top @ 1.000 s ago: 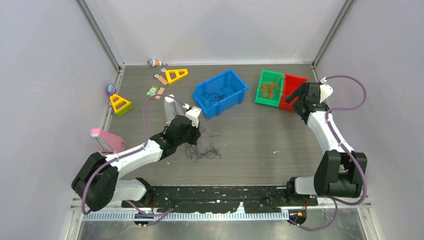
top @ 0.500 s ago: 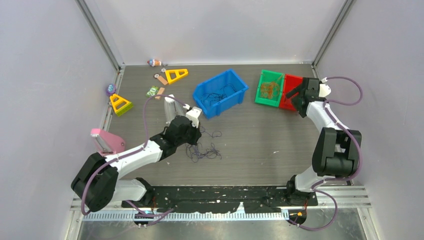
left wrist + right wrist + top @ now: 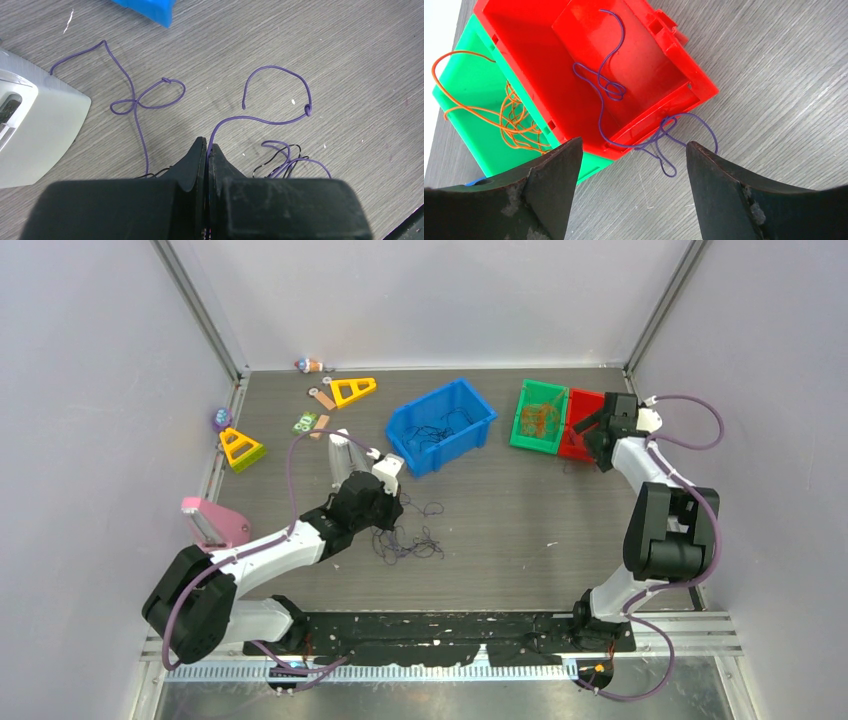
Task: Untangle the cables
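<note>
A loose clump of purple and black cables (image 3: 408, 540) lies mid-table. My left gripper (image 3: 385, 502) sits at its far-left edge, shut on a purple cable (image 3: 265, 117) that runs out from between the fingertips (image 3: 207, 142) and loops to a small knot. Another purple strand (image 3: 150, 97) curls to the left. Black and purple strands (image 3: 285, 160) lie to the right. My right gripper (image 3: 634, 145) hangs open over the near corner of the red bin (image 3: 674, 65). A purple cable (image 3: 606, 85) lies inside and trails over the rim onto the table. Nothing is between those fingers.
Orange cables fill the green bin (image 3: 540, 415) beside the red one. The blue bin (image 3: 440, 425) holds black cables. A white block (image 3: 30, 125) lies just left of my left gripper. Yellow triangles (image 3: 240, 448), a pink block (image 3: 212, 522) and small toys line the far left.
The right arm has folded its elbow inward and upward, carrying its gripper slightly nearer the red bin, with the jaws a little narrower. The left arm has not moved.
</note>
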Controlling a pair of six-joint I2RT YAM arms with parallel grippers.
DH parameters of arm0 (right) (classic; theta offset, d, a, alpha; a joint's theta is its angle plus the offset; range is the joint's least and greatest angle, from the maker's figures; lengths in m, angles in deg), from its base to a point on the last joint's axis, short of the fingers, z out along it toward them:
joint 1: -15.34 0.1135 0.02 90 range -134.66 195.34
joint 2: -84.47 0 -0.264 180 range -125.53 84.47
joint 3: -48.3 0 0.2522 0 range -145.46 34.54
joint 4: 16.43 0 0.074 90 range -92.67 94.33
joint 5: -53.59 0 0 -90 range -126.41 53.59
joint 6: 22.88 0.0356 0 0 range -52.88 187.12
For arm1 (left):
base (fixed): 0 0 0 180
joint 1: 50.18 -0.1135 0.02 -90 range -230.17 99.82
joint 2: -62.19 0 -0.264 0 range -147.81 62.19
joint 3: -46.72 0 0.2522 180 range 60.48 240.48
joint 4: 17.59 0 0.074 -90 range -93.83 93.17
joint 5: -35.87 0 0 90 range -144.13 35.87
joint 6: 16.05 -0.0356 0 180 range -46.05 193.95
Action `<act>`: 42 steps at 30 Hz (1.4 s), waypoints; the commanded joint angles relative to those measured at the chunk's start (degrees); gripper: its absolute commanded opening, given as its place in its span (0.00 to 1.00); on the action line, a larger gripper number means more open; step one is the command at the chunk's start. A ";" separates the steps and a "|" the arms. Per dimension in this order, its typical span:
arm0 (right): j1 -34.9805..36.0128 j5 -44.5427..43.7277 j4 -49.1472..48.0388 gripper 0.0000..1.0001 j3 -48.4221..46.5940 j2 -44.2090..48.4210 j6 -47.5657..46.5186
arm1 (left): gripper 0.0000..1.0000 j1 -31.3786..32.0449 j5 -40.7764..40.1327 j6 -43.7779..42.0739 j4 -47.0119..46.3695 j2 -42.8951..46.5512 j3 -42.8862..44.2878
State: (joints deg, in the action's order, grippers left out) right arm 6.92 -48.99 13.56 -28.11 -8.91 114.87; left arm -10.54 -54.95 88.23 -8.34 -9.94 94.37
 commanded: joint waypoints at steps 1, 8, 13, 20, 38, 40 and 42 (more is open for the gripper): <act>-0.76 -1.15 -2.71 0.81 0.52 -1.07 1.89 | 0.00 0.22 0.56 -1.02 -2.87 0.67 0.44; -0.87 0.08 -3.59 0.80 0.36 -3.69 3.17 | 0.00 0.18 0.33 -1.17 -2.69 0.52 0.53; -0.92 0.50 -4.71 0.74 1.24 -4.87 4.24 | 0.00 0.18 0.32 -1.19 -2.62 0.38 0.63; -1.06 -0.75 -4.77 0.23 1.20 -3.63 3.39 | 0.00 0.20 -0.06 -1.32 -2.45 0.27 0.63; -1.32 -0.58 -1.93 0.05 -12.24 -5.40 1.47 | 0.00 0.29 -0.23 -1.46 -2.12 -0.44 1.11; -1.33 -0.27 -1.66 0.05 -15.24 -6.68 1.42 | 0.00 0.29 -0.30 -1.45 -2.08 -0.45 1.16; -1.33 -0.18 -1.75 0.05 -16.87 -8.06 1.70 | 0.00 0.27 -0.30 -1.45 -2.10 -0.45 1.11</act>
State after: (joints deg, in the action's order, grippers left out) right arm 5.85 -49.14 12.33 -40.31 -15.03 116.77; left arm -10.54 -54.97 87.75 -8.30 -10.23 94.37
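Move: Beneath the open right hand, roughly 4 cm down and nearly level with it otherwise, lies the loose purple cable loop hanging out over the red box's near edge. The red box's middle is about 8 cm ahead and 1 cm right of the hand; the green box with the orange cable is about 9 cm ahead and 8 cm left. From the left hand, that purple loop lies about 13 cm ahead and 35 cm to the right, some 3 cm lower. Sinking about 4 cm onto the purple loop at the red box's near edge, the right hand shuts its fingers and pinches the cable. It then climbs some 8 cm and swings about 6 cm forward over the red box, drifting slightly right, fingers tipping up about 10 degrees and keeping their hold. ##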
